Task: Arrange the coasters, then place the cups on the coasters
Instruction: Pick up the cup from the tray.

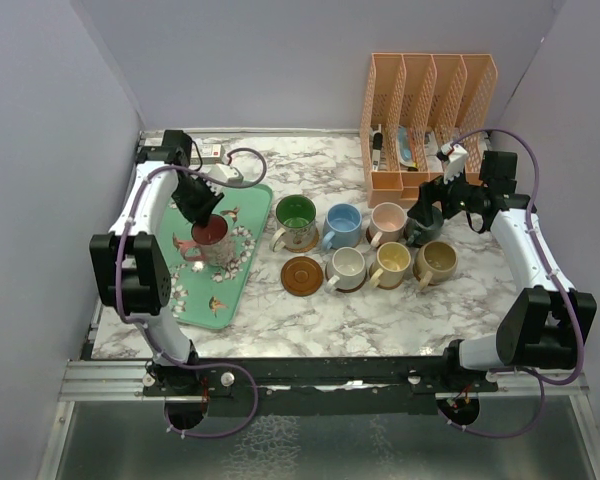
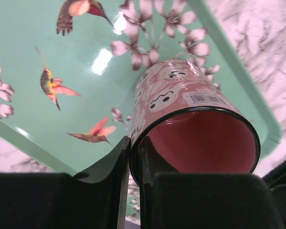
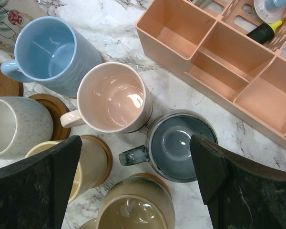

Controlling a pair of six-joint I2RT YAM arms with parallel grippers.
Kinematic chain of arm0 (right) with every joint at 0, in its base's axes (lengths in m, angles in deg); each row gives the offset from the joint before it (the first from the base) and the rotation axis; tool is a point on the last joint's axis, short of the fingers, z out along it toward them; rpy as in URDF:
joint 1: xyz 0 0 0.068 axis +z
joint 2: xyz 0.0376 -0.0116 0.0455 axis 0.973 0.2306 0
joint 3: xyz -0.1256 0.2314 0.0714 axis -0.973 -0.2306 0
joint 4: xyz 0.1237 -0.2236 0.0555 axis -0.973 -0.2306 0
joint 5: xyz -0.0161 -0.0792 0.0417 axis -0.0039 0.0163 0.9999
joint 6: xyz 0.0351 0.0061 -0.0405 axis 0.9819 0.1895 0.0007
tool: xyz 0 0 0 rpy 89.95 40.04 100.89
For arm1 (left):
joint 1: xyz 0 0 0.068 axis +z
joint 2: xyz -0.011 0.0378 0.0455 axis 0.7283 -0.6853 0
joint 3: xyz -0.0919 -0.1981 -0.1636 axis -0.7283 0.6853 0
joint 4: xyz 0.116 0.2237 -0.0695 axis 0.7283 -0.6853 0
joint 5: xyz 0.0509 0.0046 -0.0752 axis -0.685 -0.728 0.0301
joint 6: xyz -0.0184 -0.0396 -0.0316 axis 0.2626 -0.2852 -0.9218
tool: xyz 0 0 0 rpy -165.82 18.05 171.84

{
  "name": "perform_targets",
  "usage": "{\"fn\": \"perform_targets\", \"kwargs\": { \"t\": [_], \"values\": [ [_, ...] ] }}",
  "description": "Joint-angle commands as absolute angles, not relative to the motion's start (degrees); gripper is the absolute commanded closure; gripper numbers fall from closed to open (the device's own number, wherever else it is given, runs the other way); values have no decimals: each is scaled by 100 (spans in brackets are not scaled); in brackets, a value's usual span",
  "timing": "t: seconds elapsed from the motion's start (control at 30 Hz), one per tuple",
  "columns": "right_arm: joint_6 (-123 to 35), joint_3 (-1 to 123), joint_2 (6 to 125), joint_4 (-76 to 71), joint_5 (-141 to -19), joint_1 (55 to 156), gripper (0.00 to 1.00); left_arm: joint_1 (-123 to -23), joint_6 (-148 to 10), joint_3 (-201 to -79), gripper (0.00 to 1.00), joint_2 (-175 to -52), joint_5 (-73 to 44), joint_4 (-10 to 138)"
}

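My left gripper [image 1: 207, 220] is shut on the rim of the red cup [image 1: 213, 240], one finger inside and one outside. The red cup [image 2: 195, 119] is over the mint floral tray [image 2: 47, 33]. My right gripper [image 3: 136, 152] hangs open above the dark grey-teal cup [image 3: 181, 145], which stands on bare marble. Around it are the pink cup [image 3: 112, 98], blue cup [image 3: 47, 50], cream cup [image 3: 14, 126], yellow cup [image 3: 88, 167] and tan cup [image 3: 133, 210]. Brown coasters [image 3: 55, 107] show under some of them. The green cup [image 1: 295, 220] stands beside the tray, and one empty coaster [image 1: 302, 275] lies in front of it.
A peach file organizer [image 1: 430, 100] with pens stands at the back right, its low front compartments [image 3: 219, 62] close behind the dark cup. A small white box [image 1: 215, 155] sits at the back left behind the tray.
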State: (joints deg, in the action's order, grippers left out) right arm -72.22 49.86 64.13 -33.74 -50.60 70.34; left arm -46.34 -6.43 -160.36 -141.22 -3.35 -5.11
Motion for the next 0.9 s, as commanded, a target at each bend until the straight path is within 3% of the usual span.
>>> {"fn": "perform_targets", "kwargs": {
  "t": [0.0, 0.3, 0.57, 0.87],
  "values": [
    [-7270, 5083, 6441, -3417, -4947, 7051, 2, -4773, -1594, -15554, 100, -13107, -43, -573],
    [-7259, 5087, 6445, -3429, -4909, 7051, 2, -5543, -2903, -14715, 100, -12120, 47, 90],
    [-7272, 5083, 6440, -3418, -4950, 7051, 2, -6275, -3837, -14585, 100, -12400, 154, 621],
    [-7288, 5069, 6458, -3399, -5012, 7051, 2, -7265, -4695, -14704, 100, -12675, -547, 987]
  ]
}}
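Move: Holding the red cup by its rim, the left hand is over the tray, with the empty coaster about 24 cm to its right, 13 cm nearer the robot and 12 cm lower. The green cup stands some 22 cm to the hand's right and about level with it front to back; the white cup is roughly 36 cm to the right and 12 cm back. From the right hand, the empty coaster lies about 32 cm to the left and 15 cm back. Swinging the red cup off the tray towards the empty coaster, the left hand first draws back about 7 cm while rising some 3 cm, then goes right, for about 14 cm in all, passing on the robot's side of the green cup and sinking about a centimetre. The fingers keep their pinch on the rim as the wrist leans and turns roughly 10 degrees. ##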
